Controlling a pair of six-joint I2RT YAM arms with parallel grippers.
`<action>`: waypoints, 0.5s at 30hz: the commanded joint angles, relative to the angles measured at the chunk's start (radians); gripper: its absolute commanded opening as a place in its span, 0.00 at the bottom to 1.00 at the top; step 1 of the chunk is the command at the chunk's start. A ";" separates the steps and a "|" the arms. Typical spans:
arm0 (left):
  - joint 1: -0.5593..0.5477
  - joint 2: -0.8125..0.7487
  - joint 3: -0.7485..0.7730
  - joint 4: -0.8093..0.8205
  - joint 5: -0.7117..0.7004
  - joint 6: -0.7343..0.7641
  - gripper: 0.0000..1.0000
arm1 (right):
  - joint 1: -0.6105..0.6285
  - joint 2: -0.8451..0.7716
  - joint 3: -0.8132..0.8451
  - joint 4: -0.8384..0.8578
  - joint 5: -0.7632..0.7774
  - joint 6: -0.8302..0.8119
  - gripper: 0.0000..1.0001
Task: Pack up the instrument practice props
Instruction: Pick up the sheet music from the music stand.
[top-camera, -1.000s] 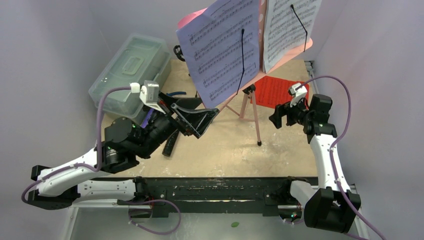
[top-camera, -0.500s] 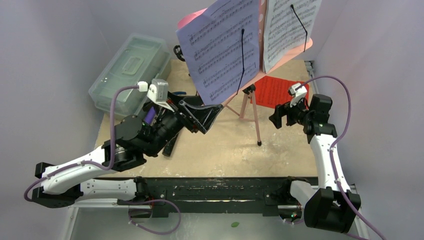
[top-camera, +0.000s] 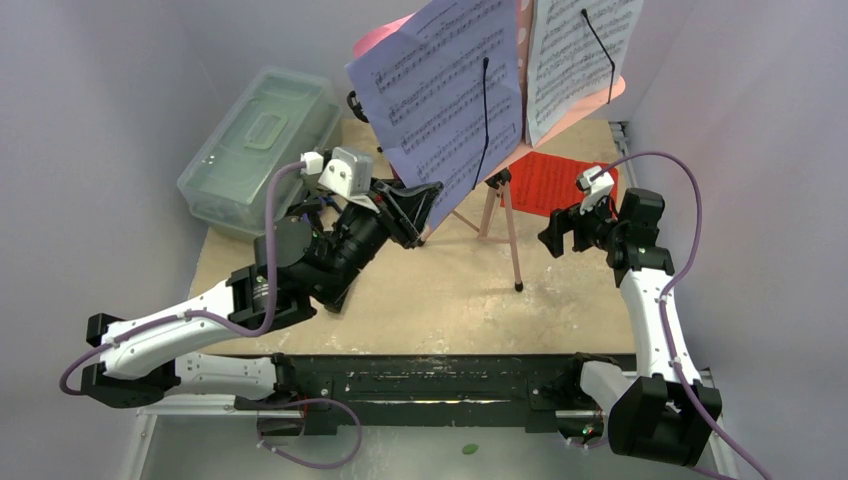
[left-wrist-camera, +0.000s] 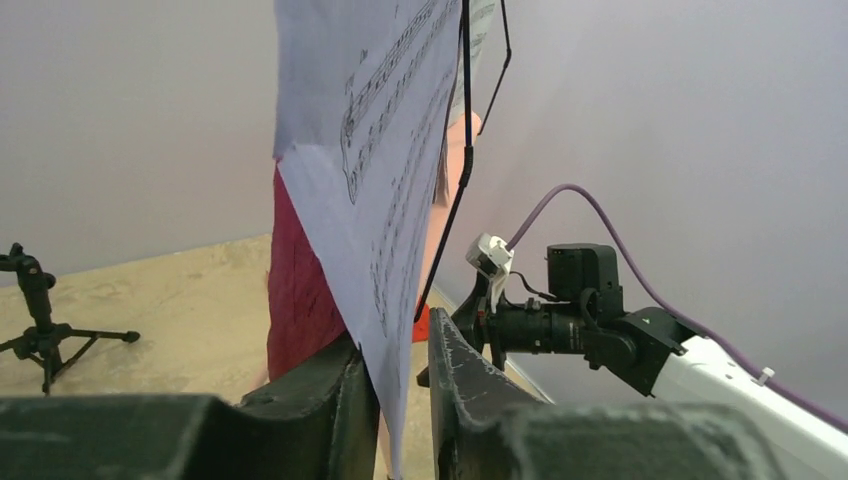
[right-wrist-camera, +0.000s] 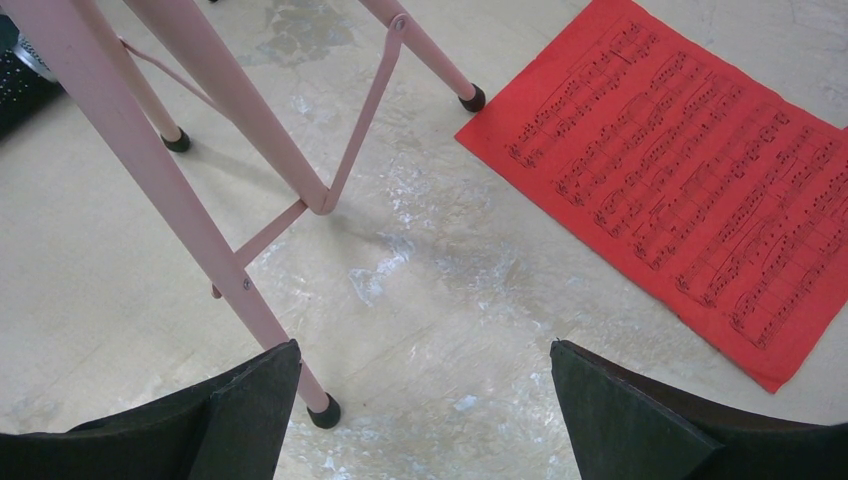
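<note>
A lilac sheet-music page (top-camera: 440, 95) and a white page (top-camera: 580, 60) stand on the pink music rack (top-camera: 505, 225), each held under a black wire arm. My left gripper (top-camera: 425, 205) is raised to the lilac page's lower corner. In the left wrist view that lilac page (left-wrist-camera: 370, 150) hangs between the narrowed fingers of the left gripper (left-wrist-camera: 395, 345), against the left one, with a slit still showing at the right one. A red page (top-camera: 550, 183) lies flat on the table. My right gripper (top-camera: 555, 232) hovers open by it, over bare table beside a rack leg (right-wrist-camera: 250, 290) and the red page (right-wrist-camera: 690, 170).
A clear greenish plastic case (top-camera: 260, 135) sits at the back left. A small black mic tripod (left-wrist-camera: 40, 320) stands behind the rack. A black object (top-camera: 338, 292) lies under my left arm. Walls close in on both sides.
My left arm has reached right to the lilac page's lower corner, and its jaws have narrowed around it. The page's corner has shifted slightly right. The right arm has not moved.
</note>
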 joint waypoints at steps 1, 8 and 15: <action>0.002 0.023 0.065 0.025 -0.042 0.106 0.16 | -0.001 -0.026 0.015 -0.008 -0.027 -0.019 0.99; 0.002 0.037 0.110 0.037 -0.038 0.199 0.00 | -0.001 -0.028 0.015 -0.012 -0.033 -0.028 0.99; 0.002 0.000 0.134 0.088 0.006 0.270 0.00 | -0.001 -0.029 0.014 -0.013 -0.040 -0.030 0.99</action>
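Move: The purple sheet music's lower left corner is already between the left fingers; its middle lies about 12 cm ahead, 3 cm right and 12 cm up. The page holder crosses it some 10 cm ahead, 8 cm right and 6 cm up; the white sheet is roughly 20 cm ahead, 22 cm right and 12 cm up. From the right hand, the purple sheet is about level ahead, 25 cm left and 42 cm up. The left fingers close fully, pinching the purple sheet's lower corner, edge forward 1 cm, then lift about 2 cm. ##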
